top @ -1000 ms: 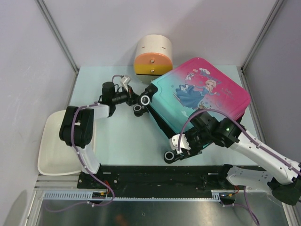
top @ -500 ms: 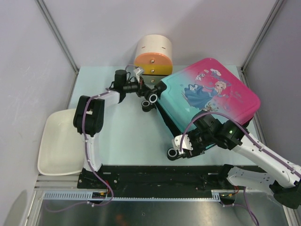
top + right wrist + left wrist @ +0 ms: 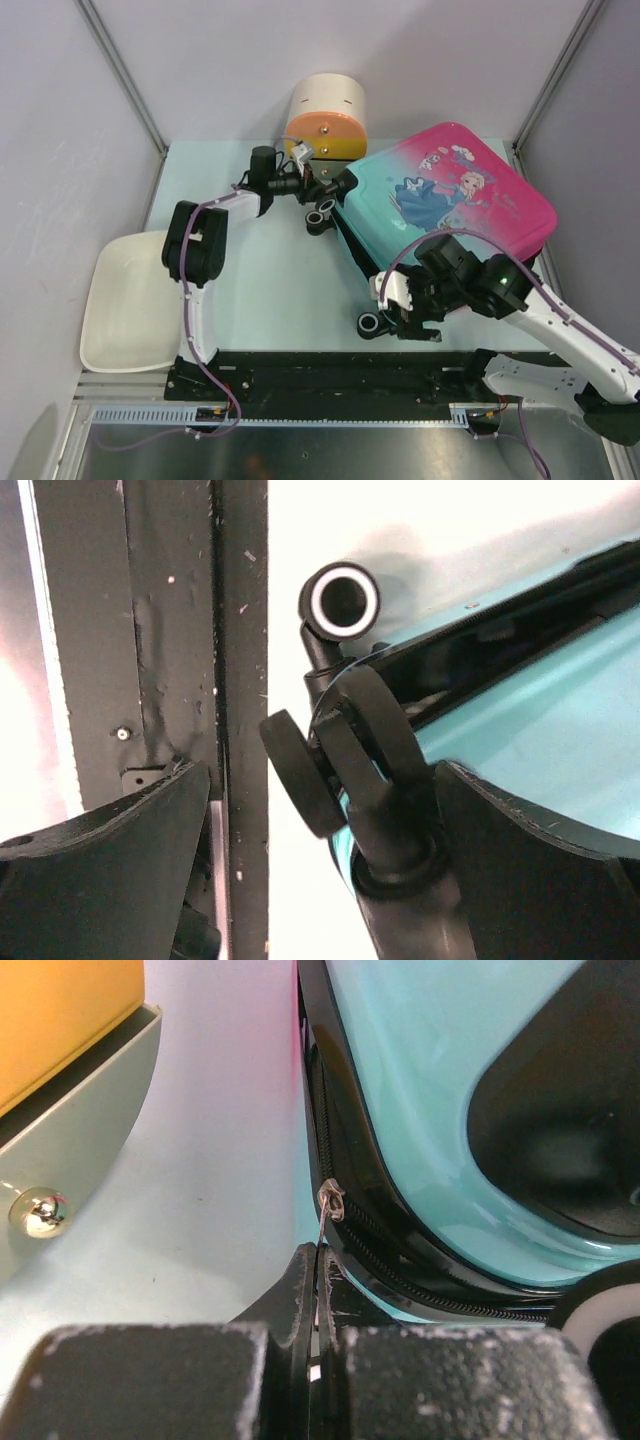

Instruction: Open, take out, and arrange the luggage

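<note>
The luggage (image 3: 450,210), a teal-to-pink hard-shell suitcase with a cartoon print, lies flat at the right of the table. My left gripper (image 3: 318,183) is at its far left corner. In the left wrist view the gripper (image 3: 318,1260) is shut on the thin metal zipper pull (image 3: 322,1228), which hangs from the slider on the black zipper track. My right gripper (image 3: 400,310) is at the suitcase's near left corner. Its jaws (image 3: 325,790) stand wide open around a black caster wheel (image 3: 300,775); the left finger is well apart from it.
A cream cylindrical box (image 3: 326,120) with orange-yellow drawers stands just behind the left gripper, and its drawer knob (image 3: 38,1210) is close by. A white tray (image 3: 125,310) sits at the table's left edge. A black rail (image 3: 330,370) runs along the near edge.
The left gripper has gone back and to the right with the zipper pull. The suitcase has shifted the same way. The right gripper's jaws have widened around the caster wheel.
</note>
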`<move>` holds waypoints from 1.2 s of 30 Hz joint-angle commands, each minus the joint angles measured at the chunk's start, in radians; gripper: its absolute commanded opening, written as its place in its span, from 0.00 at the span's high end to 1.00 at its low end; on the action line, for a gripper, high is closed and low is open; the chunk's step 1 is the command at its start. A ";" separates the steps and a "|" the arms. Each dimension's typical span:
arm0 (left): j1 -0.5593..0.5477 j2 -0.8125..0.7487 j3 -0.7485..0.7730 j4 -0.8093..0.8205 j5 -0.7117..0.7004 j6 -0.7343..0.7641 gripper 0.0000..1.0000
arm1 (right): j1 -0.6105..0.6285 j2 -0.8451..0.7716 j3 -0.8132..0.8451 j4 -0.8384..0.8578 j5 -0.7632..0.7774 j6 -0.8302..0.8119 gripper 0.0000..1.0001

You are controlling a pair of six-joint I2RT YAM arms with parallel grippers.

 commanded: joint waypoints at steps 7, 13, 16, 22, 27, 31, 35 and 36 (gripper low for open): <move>0.013 -0.131 -0.078 0.083 -0.088 0.123 1.00 | -0.263 -0.016 0.258 0.131 0.106 0.386 0.00; -0.017 -0.204 -0.184 0.083 -0.062 0.204 1.00 | -0.981 0.027 0.279 0.216 0.089 0.549 0.04; -0.034 -0.241 -0.240 0.083 -0.060 0.229 1.00 | -1.361 0.136 0.326 0.165 0.045 0.601 0.11; -0.040 -0.258 -0.284 0.083 -0.062 0.232 1.00 | -1.702 0.289 0.354 0.036 0.061 0.629 0.25; -0.046 -0.261 -0.274 0.083 -0.062 0.233 1.00 | -1.710 0.320 0.242 0.033 0.135 0.623 0.35; -0.069 -0.287 -0.297 0.083 -0.050 0.276 1.00 | -1.650 0.386 0.147 0.119 0.095 0.661 0.41; -0.105 -0.357 -0.361 0.083 -0.039 0.337 1.00 | -1.550 0.479 0.121 0.238 0.046 0.698 0.43; -0.114 -0.371 -0.377 0.083 -0.036 0.345 1.00 | -1.514 0.496 0.121 0.268 0.037 0.701 0.44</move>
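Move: The left hand already pinches the luggage's zipper pull; the zip slider is about 3 cm to its right and 1 cm ahead. The far-left wheel, which the zip bends towards, lies some 4 cm back and 2 cm right, with the drawer chest about 12 cm ahead and 2 cm right. For the freshly opened right hand, the luggage's pink right end is some 31 cm right, 13 cm ahead and 6 cm lower; the near-left wheel sits right under it, about 3 cm down. Keeping the zipper pull pinched, the left hand drags it back about 4 cm, rising slightly and rolling some 15 degrees, round the corner towards the far-left wheel. The open right hand lifts off the near-left wheel, swings high over the luggage to the right and forward, net about 35 cm, turning some 125 degrees clockwise, then sinks beside the pink end with its fingers part-closing; contact there can't be seen. ##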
